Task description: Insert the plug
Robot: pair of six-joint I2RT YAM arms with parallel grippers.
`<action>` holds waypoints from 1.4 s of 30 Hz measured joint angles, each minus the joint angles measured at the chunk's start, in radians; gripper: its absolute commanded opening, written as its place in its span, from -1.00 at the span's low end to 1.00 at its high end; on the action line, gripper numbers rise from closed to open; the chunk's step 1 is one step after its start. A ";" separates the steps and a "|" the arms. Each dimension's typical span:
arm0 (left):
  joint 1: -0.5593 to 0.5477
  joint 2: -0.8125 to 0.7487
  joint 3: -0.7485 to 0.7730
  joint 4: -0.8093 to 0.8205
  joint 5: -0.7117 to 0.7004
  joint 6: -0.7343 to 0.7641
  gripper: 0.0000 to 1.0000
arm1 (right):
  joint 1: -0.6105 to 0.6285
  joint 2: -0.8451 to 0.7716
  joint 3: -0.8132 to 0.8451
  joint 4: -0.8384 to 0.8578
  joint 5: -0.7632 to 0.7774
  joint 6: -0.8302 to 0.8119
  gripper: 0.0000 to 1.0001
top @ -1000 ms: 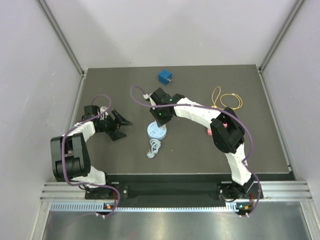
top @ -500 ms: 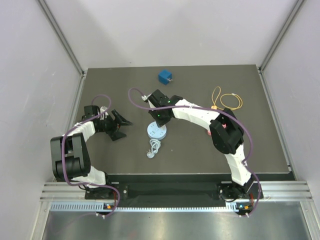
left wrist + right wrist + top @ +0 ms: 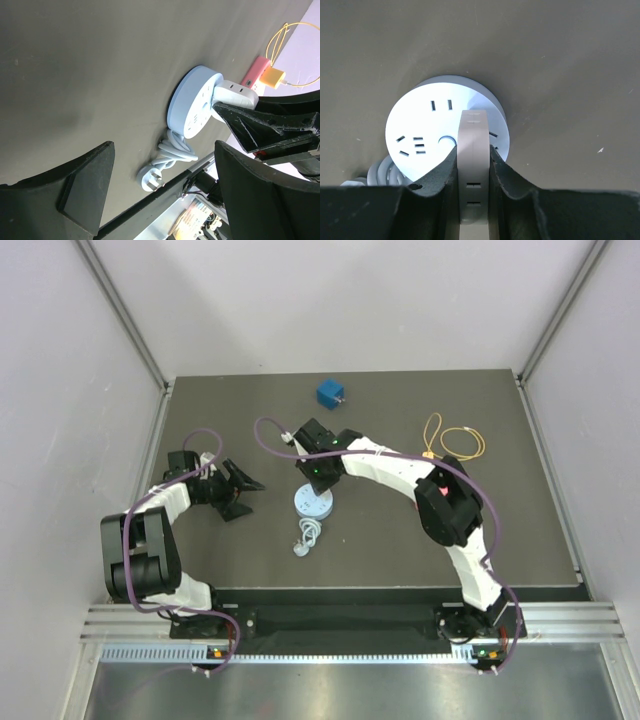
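Observation:
The plug (image 3: 474, 165) is a flat white block, and my right gripper (image 3: 474, 156) is shut on its two flat sides. It stands upright against the top face of the round pale-blue socket hub (image 3: 420, 131), near the hub's right half. Its prongs are hidden. From above, the right gripper (image 3: 318, 476) sits directly over the hub (image 3: 313, 506). In the left wrist view the plug (image 3: 235, 92) meets the hub (image 3: 192, 102) at its right edge. My left gripper (image 3: 246, 495) is open and empty, a short way left of the hub.
The hub's coiled white cord (image 3: 308, 537) lies in front of it, ending in its own flat plug (image 3: 151, 180). A blue cube charger (image 3: 331, 393) stands at the back. A yellow looped cable (image 3: 455, 440) and a pink block (image 3: 254, 74) lie to the right.
The right arm's elbow has swung slightly left, and the gripper with the plug has stayed over the hub. The left arm has not moved.

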 measured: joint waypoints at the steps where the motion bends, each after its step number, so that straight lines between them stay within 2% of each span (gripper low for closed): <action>1: 0.000 0.000 0.000 0.000 0.000 0.000 0.69 | 0.000 0.003 0.006 -0.006 -0.003 -0.001 -1.00; 10: 0.000 0.000 0.000 0.000 0.000 0.000 0.71 | -0.002 0.026 0.041 -0.025 -0.019 0.000 -0.98; 12: 0.000 0.000 0.000 0.000 0.000 0.000 0.71 | -0.002 0.028 0.048 -0.030 -0.018 0.000 -0.75; 13: 0.000 0.000 0.000 0.000 0.000 0.000 0.71 | -0.002 0.029 0.052 -0.033 -0.018 0.003 -0.50; 15: 0.000 0.000 0.000 0.000 0.000 0.000 0.71 | -0.002 0.032 0.054 -0.036 -0.017 0.012 -0.42; 16: 0.001 0.000 0.000 0.000 0.000 0.000 0.71 | -0.002 0.038 0.054 -0.037 -0.018 0.014 -0.27; 18: 0.002 0.000 0.000 0.000 0.000 0.000 0.71 | -0.002 0.043 0.068 -0.042 -0.006 0.024 -0.12; 19: 0.002 -0.001 0.000 0.000 0.000 0.000 0.71 | -0.003 0.047 0.073 -0.048 -0.002 0.028 0.06; 20: 0.002 -0.004 0.000 0.000 0.000 0.000 0.71 | -0.004 0.048 0.076 -0.052 0.006 0.034 0.10; 26: 0.003 -0.046 0.000 0.001 -0.006 0.001 0.72 | -0.017 0.048 0.121 -0.080 0.031 0.055 0.27; 33: 0.003 -0.055 0.000 0.005 -0.007 0.004 0.71 | -0.061 0.020 0.144 -0.058 0.024 0.086 0.32; 42: 0.003 -0.055 0.000 0.019 0.010 0.003 0.71 | -0.229 -0.036 0.117 0.190 0.128 0.228 0.39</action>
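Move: The white plug is already between the right fingers and on the power strip, whose middle lies about 4 cm back, 2 cm left and some 4 cm below that hand. The blue plug stands roughly 26 cm ahead and 3 cm right of the hand; the strip's cord plug lies about 14 cm back and 4 cm left. From the left hand, the power strip is some 13 cm right, 2 cm back and about 6 cm lower. The white plug is kept on the power strip's socket by the right hand, which holds nearly still at first. The fingers then open wide and let go of it, and the hand leaves ever faster, some 14 cm forward, 8 cm up and a little right, towards the blue plug, turning clockwise roughly 30 degrees on the way. ##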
